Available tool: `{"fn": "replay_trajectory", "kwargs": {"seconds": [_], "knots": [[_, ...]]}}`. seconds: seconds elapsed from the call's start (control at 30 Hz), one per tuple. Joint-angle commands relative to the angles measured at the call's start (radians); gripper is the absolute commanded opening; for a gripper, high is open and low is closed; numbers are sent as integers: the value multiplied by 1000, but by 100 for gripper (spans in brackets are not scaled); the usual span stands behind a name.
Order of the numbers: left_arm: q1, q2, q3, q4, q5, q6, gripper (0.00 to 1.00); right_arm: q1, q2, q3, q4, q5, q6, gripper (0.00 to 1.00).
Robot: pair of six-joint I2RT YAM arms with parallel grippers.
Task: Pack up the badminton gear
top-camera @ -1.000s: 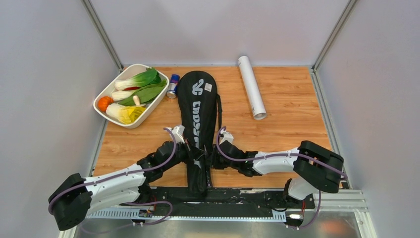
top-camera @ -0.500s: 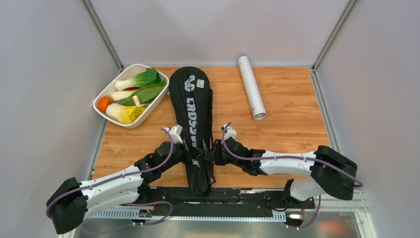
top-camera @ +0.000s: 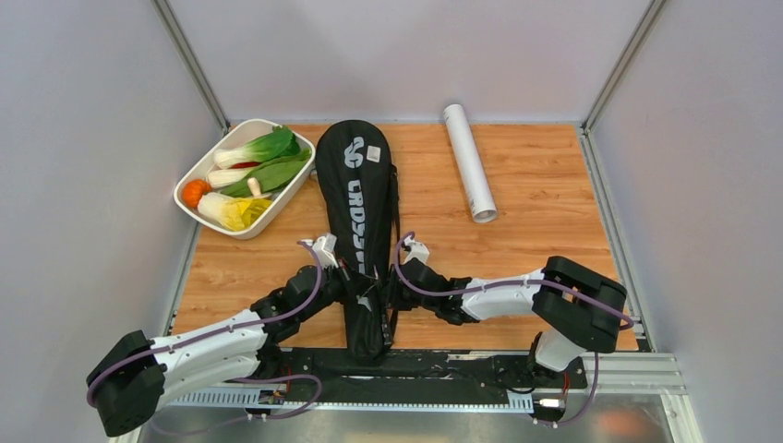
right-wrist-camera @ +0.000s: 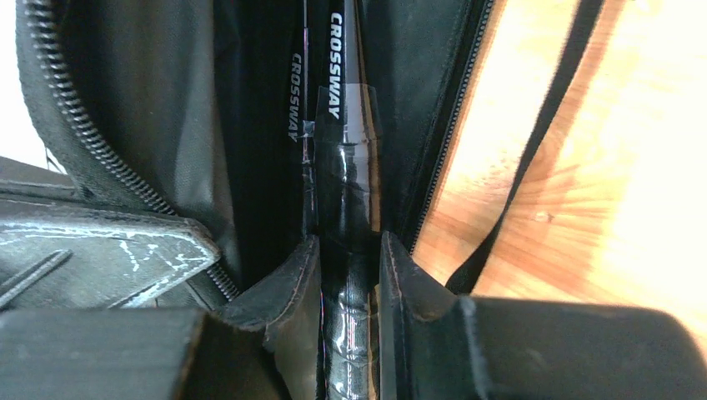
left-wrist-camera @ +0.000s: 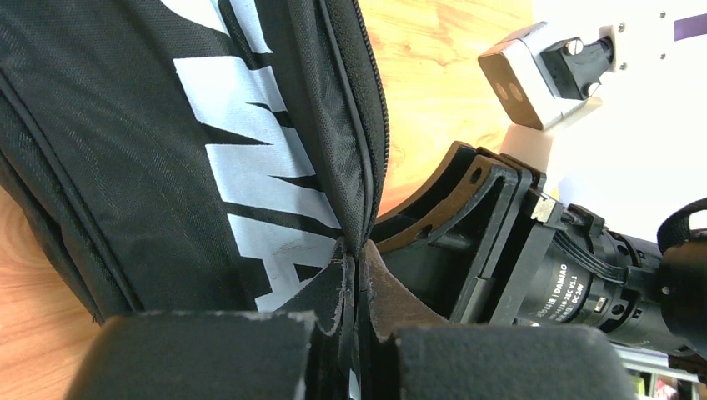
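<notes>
The black "CROSSWAY" racket bag (top-camera: 355,198) lies lengthwise down the table's middle, its narrow end at the near edge. My left gripper (top-camera: 358,277) is shut on the bag's zipper-edge fabric (left-wrist-camera: 354,208), pinched thin between the pads. My right gripper (top-camera: 395,281) reaches into the open side of the bag and is shut on a plastic-wrapped racket handle (right-wrist-camera: 348,292). Two dark racket shafts (right-wrist-camera: 336,67) printed "CROSSWAY" run on into the bag (right-wrist-camera: 150,100). A white tube (top-camera: 469,161) lies at the back right, apart from both grippers.
A white tray (top-camera: 268,220) of vegetables sits at the back left, its right side touching or nearly touching the bag's wide end. The bag's black strap (right-wrist-camera: 534,142) trails over the wooden tabletop on the right. Grey walls close three sides.
The bag's wide end has slid left and away, up against the tray, covering the drink can seen earlier. The right arm pushed forward, then its elbow drew back in. Both grips hold unchanged.
</notes>
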Motion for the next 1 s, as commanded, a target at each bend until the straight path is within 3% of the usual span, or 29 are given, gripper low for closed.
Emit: {"fn": "replay_trajectory", "kwargs": {"seconds": [0.0, 0.1, 0.17, 0.23, 0.33, 0.57, 0.73, 0.97], "knots": [[-36, 4, -30, 47, 191, -42, 0, -59, 25, 91, 188, 205, 70, 9], [-36, 1, -52, 66, 182, -27, 1, -59, 19, 91, 180, 200, 66, 12], [-36, 2, -44, 54, 187, -11, 11, -58, 19, 96, 175, 193, 53, 13], [-36, -4, -16, -22, 170, 13, 26, -59, 25, 105, 159, 188, 47, 14], [-41, -29, 46, -183, 121, 74, 38, -59, 33, 99, 158, 175, 60, 15], [-77, -31, 176, -476, -18, 134, 40, -59, 40, 76, 179, 173, 91, 16], [-142, 68, 239, -532, -91, 131, 42, -59, 44, 79, 199, 172, 102, 24], [-251, 193, 322, -620, -256, 106, 42, -59, 50, 57, 205, 154, 103, 25]]}}
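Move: In the left fingers is the bag's open zip edge. The free butt of the racket handle lies about 12 cm behind this hand, 3 cm to its right and 7 cm lower, with the bag's near end some 15 cm behind and 7 cm below it. The right hand grips the handle; from there the bag's middle is about 14 cm ahead and 6 cm left, the white tube roughly 33 cm ahead and 19 cm right. Pushing the gripped racket handle forward along the bag, the right hand goes about 5 cm, rises slightly, turns a little clockwise and keeps its hold. The left hand opens almost half way, lets go of the zip edge, then draws back and down, rolling some 25 degrees with its left side rising, until its parted fingers come close around the bag's edge and the handle butt. ##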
